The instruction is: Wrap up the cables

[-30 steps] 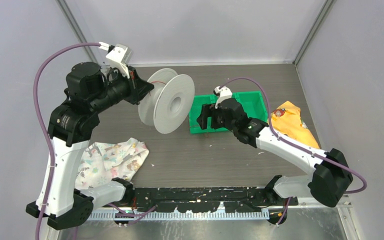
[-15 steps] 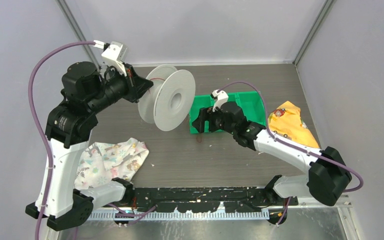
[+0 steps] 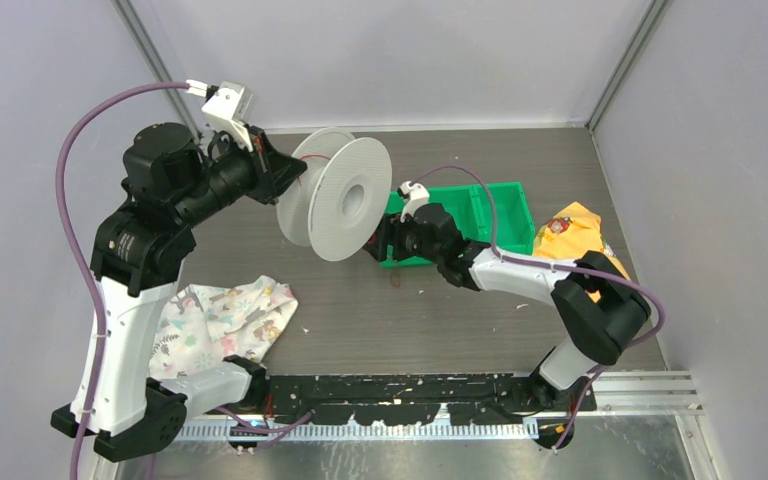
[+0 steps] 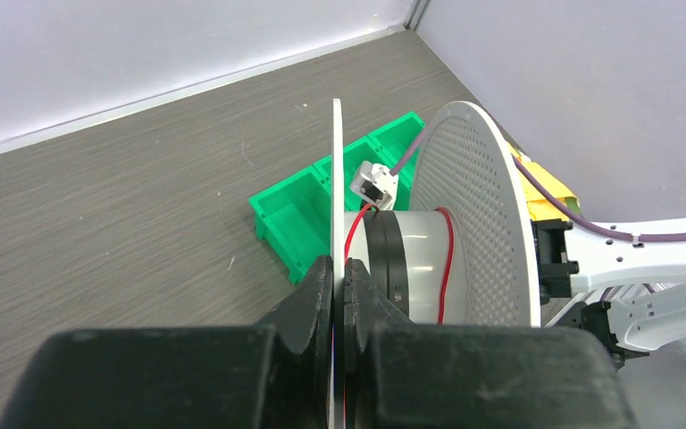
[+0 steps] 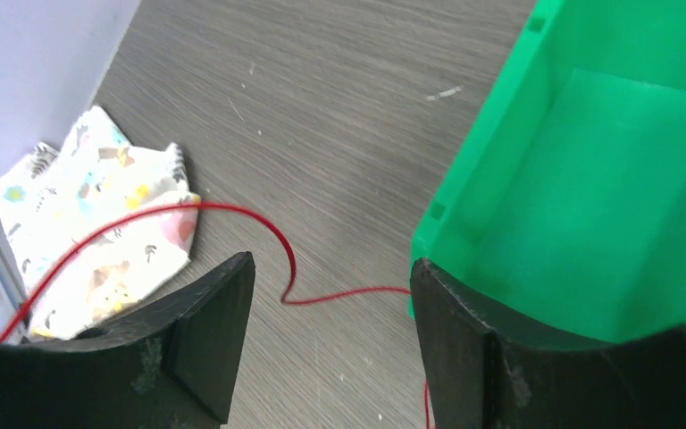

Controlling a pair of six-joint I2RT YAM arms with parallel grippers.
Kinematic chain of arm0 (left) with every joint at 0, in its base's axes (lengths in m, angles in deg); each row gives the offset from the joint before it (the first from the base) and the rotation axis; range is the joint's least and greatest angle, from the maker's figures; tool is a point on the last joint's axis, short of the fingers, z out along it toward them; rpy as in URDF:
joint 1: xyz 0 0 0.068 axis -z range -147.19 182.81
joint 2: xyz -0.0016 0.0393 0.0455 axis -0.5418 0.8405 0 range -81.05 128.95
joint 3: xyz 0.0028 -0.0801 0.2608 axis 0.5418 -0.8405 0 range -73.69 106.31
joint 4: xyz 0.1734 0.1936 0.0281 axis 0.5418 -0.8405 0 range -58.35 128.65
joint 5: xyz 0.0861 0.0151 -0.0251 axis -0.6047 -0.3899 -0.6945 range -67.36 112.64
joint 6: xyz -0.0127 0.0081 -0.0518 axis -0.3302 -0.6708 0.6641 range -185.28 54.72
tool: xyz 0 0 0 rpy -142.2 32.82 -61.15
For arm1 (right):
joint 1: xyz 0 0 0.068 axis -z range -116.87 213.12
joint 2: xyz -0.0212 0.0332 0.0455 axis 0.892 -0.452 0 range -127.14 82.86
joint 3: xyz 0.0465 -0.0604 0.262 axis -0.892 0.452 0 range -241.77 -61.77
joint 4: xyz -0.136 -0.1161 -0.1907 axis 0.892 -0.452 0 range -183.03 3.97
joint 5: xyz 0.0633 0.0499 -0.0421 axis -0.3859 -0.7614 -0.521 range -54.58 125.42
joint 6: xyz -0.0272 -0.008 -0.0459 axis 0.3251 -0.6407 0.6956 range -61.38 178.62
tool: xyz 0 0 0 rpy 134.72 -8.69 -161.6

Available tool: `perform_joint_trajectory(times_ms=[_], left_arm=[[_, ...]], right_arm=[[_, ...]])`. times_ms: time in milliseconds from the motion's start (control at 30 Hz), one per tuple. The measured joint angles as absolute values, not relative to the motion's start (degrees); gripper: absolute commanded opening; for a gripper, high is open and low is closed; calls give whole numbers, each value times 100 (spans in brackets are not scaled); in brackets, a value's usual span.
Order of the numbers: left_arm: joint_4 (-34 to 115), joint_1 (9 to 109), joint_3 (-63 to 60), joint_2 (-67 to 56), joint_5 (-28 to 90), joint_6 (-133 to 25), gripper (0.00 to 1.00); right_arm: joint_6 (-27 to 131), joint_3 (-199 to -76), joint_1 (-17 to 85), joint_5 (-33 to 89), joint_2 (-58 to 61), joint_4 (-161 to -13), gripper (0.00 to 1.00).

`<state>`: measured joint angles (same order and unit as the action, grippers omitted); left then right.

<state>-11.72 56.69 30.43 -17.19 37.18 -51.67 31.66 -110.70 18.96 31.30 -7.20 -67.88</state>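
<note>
My left gripper (image 4: pixel 339 268) is shut on the near flange of a white spool (image 3: pixel 335 200) and holds it off the table at the back left. A thin red cable (image 4: pixel 447 259) runs round the spool's hub next to a black band. In the right wrist view the red cable (image 5: pixel 290 259) curves loosely across the table and passes between the fingers of my right gripper (image 5: pixel 332 268). That gripper (image 3: pixel 385 240) is open and holds nothing. It hangs low just right of the spool, at the left end of the green bin (image 3: pixel 500 205).
The green bin (image 5: pixel 589 179) lies close against my right finger. A patterned cloth (image 3: pixel 225 320) lies at the front left, also seen as the cloth (image 5: pixel 98 206) in the right wrist view. A yellow bag (image 3: pixel 585 245) sits at the right.
The right arm has swung left along the bin toward the spool and its jaws have narrowed a little. The left arm lifted the spool slightly, then held still.
</note>
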Motion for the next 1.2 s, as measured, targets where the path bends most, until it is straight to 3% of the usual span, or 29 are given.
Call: perform_joint_trajectory(times_ms=[167,200,500,767,967,1200], left_arm=[[-1163,5669,3043,-1719,3716,-5089,0],[-1154,5669,3043,-1719,3716,-5073,0],[-1106,5669,3039,-1687,2641,-4800,0],[-752,5669,2719,-1483,1104,-4374,0],[-647,5669,2302,-1280,208,-4472,0],[-619,6056,1784,-1051,-688,-4905,0]], right_arm=[[2951,-11354,1892,3021,-1035,-6455,8],[2912,-11400,1894,2990,-1094,-6412,2],[2519,-11203,1614,2899,-1079,-6422,1],[2956,-11026,191,3782,-440,-7472,1],[3806,-11745,-724,4219,182,-8779,1],[4746,-13026,-866,4350,607,-9614,1]])
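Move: The red cable crosses between the right gripper's open fingers, about 2 cm to its left and 1 cm ahead, at its own height. The green tray is centred some 14 cm right of that hand, 8 cm ahead and 11 cm below; the spool hangs about 28 cm above it, 9 cm back and 5 cm left. The left gripper holds the spool, its middle 5 cm right, 3 cm back and 4 cm below. From that hand the cable is 7 cm ahead, 8 cm right and 33 cm down. Ease the right gripper a few centimetres left and slightly forward and shut it on the red cable; keep that pinch while drawing back about 15 cm from the tray, drifting left, then lift, tipping the fingers up. Meanwhile, carry the spool forward and left with the left gripper, turn it some 40 degrees counter-clockwise, and lower it increasingly, keeping the flange pinched. ##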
